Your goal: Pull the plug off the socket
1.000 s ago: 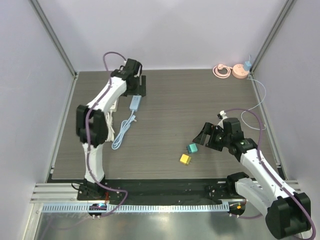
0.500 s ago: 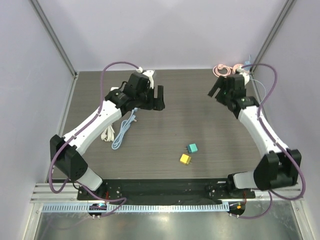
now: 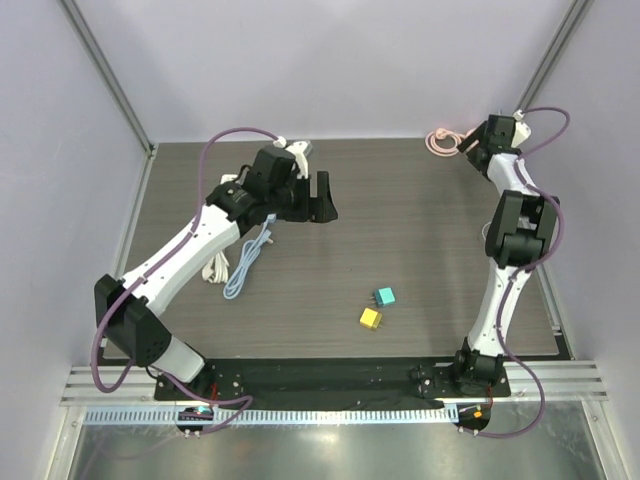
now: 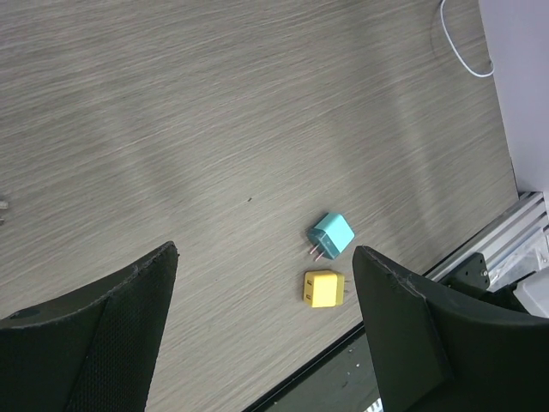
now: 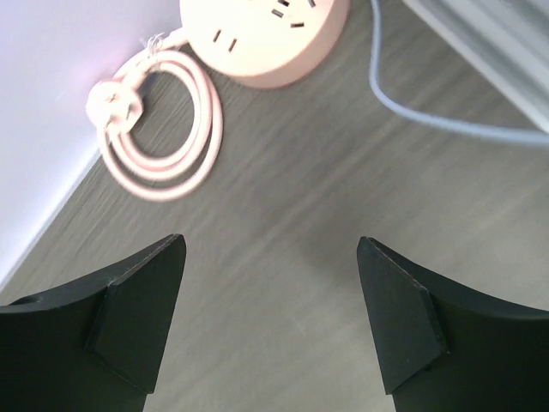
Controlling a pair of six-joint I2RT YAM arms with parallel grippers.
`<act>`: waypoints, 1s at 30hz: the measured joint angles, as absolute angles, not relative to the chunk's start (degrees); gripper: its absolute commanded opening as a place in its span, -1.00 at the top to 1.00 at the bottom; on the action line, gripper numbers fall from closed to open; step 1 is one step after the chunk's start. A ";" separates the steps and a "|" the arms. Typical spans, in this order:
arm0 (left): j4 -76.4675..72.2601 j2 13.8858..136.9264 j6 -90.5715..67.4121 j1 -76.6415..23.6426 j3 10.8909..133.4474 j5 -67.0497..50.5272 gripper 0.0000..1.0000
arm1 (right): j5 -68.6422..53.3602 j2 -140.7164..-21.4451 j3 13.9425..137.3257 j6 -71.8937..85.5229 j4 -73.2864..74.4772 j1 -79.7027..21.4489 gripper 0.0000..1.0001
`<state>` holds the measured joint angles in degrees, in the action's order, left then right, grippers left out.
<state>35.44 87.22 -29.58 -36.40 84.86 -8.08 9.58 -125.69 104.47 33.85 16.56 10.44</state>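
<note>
The pink round socket (image 5: 266, 34) lies in the far right corner, with its coiled pink cord (image 5: 159, 129) beside it. The coil also shows in the top view (image 3: 443, 142). A pale blue cable (image 5: 429, 112) runs off from the socket's side; the plug on it is out of the right wrist view, and the arm hides it in the top view. My right gripper (image 5: 270, 318) is open and empty, hovering just short of the socket (image 3: 476, 150). My left gripper (image 3: 322, 197) is open and empty above the table's middle (image 4: 266, 326).
A teal plug (image 3: 384, 297) and a yellow plug (image 3: 371, 318) lie loose near the front centre, and both show in the left wrist view (image 4: 332, 237) (image 4: 324, 288). A light blue cord (image 3: 245, 265) and a white cord (image 3: 215, 268) lie at the left.
My right arm swung from the front right of the table to the far right corner by the socket. My left arm moved from the far left toward the table's middle.
</note>
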 measured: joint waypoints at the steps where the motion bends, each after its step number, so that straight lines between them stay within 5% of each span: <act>1: 35.40 87.13 -29.58 -36.40 84.86 -8.10 -0.68 | 9.32 -128.60 106.85 34.26 15.79 10.59 -0.66; 14: 35.38 89.17 -30.70 -33.50 84.88 -12.75 -0.64 | 8.80 -151.04 130.02 42.04 10.02 9.52 -0.33; 30: 34.89 91.46 -33.69 -30.35 84.88 -18.94 -0.58 | 21.32 -158.93 144.70 36.01 19.81 4.34 0.32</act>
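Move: The coiled pink cord lies ahead of the open right hand, about 15 cm farther out, some 3 cm to its left and 9 cm below. The round pink socket sits roughly 11 cm to the right of the coil and about as far out. The blue plug stands on the socket's far right side, about 15 cm ahead and 13 cm to the right of the hand. From the left hand, the coil is some 38 cm ahead, 42 cm to the right and 23 cm below. Heading for the near side of the pink cord coil, the right hand reaches about 11 cm forward while sinking some 7 cm, fast at first, then easing with a small shift left. Its fingers narrow from wide open to roughly a third, tips either side of the cord strands; a firm pinch can't be seen. The left hand dips about 2 cm and tips downward, holding nothing. ##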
